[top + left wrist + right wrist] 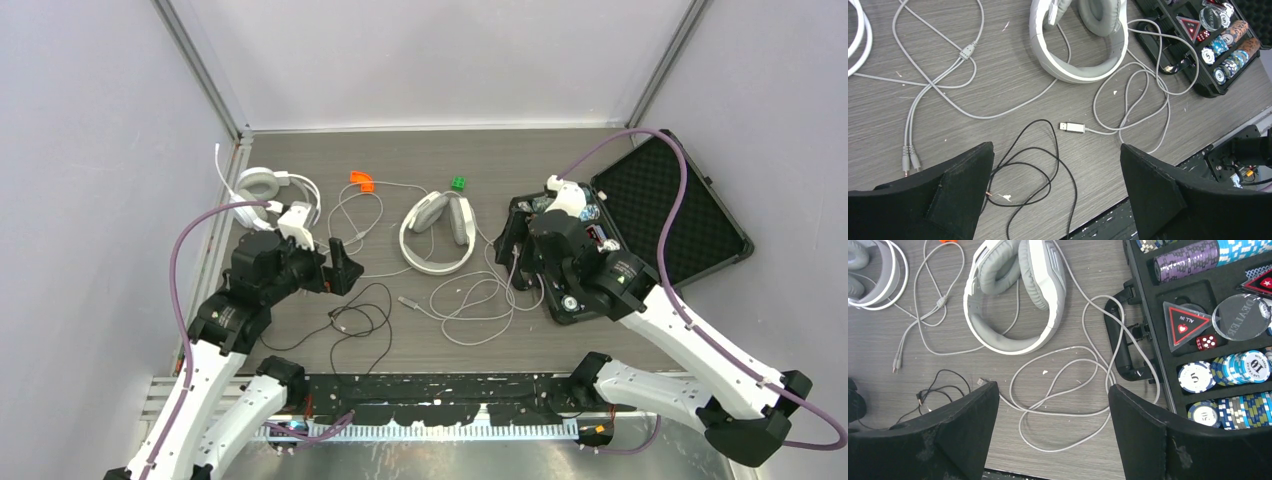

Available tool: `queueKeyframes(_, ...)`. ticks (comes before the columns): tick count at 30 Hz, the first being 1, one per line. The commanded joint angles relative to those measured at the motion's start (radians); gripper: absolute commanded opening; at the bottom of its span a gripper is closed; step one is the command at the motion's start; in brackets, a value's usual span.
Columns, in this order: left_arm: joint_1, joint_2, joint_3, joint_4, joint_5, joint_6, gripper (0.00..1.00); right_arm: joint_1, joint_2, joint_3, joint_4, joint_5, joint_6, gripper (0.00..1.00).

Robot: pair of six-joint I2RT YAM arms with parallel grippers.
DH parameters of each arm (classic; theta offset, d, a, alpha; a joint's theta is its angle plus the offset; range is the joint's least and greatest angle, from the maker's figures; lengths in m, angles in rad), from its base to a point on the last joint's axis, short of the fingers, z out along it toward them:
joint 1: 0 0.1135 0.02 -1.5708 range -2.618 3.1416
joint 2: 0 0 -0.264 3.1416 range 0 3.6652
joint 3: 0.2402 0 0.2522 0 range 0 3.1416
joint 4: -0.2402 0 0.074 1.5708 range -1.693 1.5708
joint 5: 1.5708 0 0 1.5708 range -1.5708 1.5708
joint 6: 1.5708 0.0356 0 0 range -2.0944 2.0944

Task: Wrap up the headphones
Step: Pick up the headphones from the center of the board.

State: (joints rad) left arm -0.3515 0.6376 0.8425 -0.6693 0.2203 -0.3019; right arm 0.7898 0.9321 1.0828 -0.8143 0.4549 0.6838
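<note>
A white pair of headphones lies mid-table, cups folded in, band toward me; it also shows as headphones and headphones. Its white cord loops right of it and ends in a USB plug. A second white pair lies far left, and its split cord ends in two jack plugs. A loose black cord coils near the front edge. My left gripper hangs open above the black cord. My right gripper hangs open above the white loops. Neither holds anything.
An open black foam-lined case with poker chips sits at the right; the white cord runs over its handle. A small orange piece and a green piece lie behind the headphones. The black front rail borders the table.
</note>
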Motion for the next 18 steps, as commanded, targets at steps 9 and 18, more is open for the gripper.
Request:
queueKeyframes(9,-0.001,-0.058,-0.015,0.048,-0.071,0.035,1.0,-0.003,0.114,-0.046,0.226,0.205,-0.114,0.83)
queueKeyframes(18,-0.001,-0.07,-0.019,0.047,-0.076,0.035,1.0,-0.036,0.488,0.184,0.34,0.159,-0.223,0.82)
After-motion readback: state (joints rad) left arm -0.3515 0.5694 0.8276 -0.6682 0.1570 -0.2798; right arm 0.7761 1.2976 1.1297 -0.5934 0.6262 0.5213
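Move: The headphones at the centre lie roughly 13 cm ahead of the right hand and 12 cm to its left, some 20 cm below it. The loose white cable loop is about 3 cm to that hand's left and level with it; the chip case's tray is centred some 15 cm to its right and 5 cm ahead, both down on the board. From the left hand the same headphones are about 15 cm ahead and 15 cm to the right. The right hand sets off forward towards the central headphones, gathering speed to cover about 8 cm, and soon starts sinking as well, some 4 cm in all, with a 2.5 cm swing to the left only near the end. On the way the wrist rolls about 15 degrees so that its left side dips, and the fingers stay wide open, coming in above the right earcup without any touch to be seen. ##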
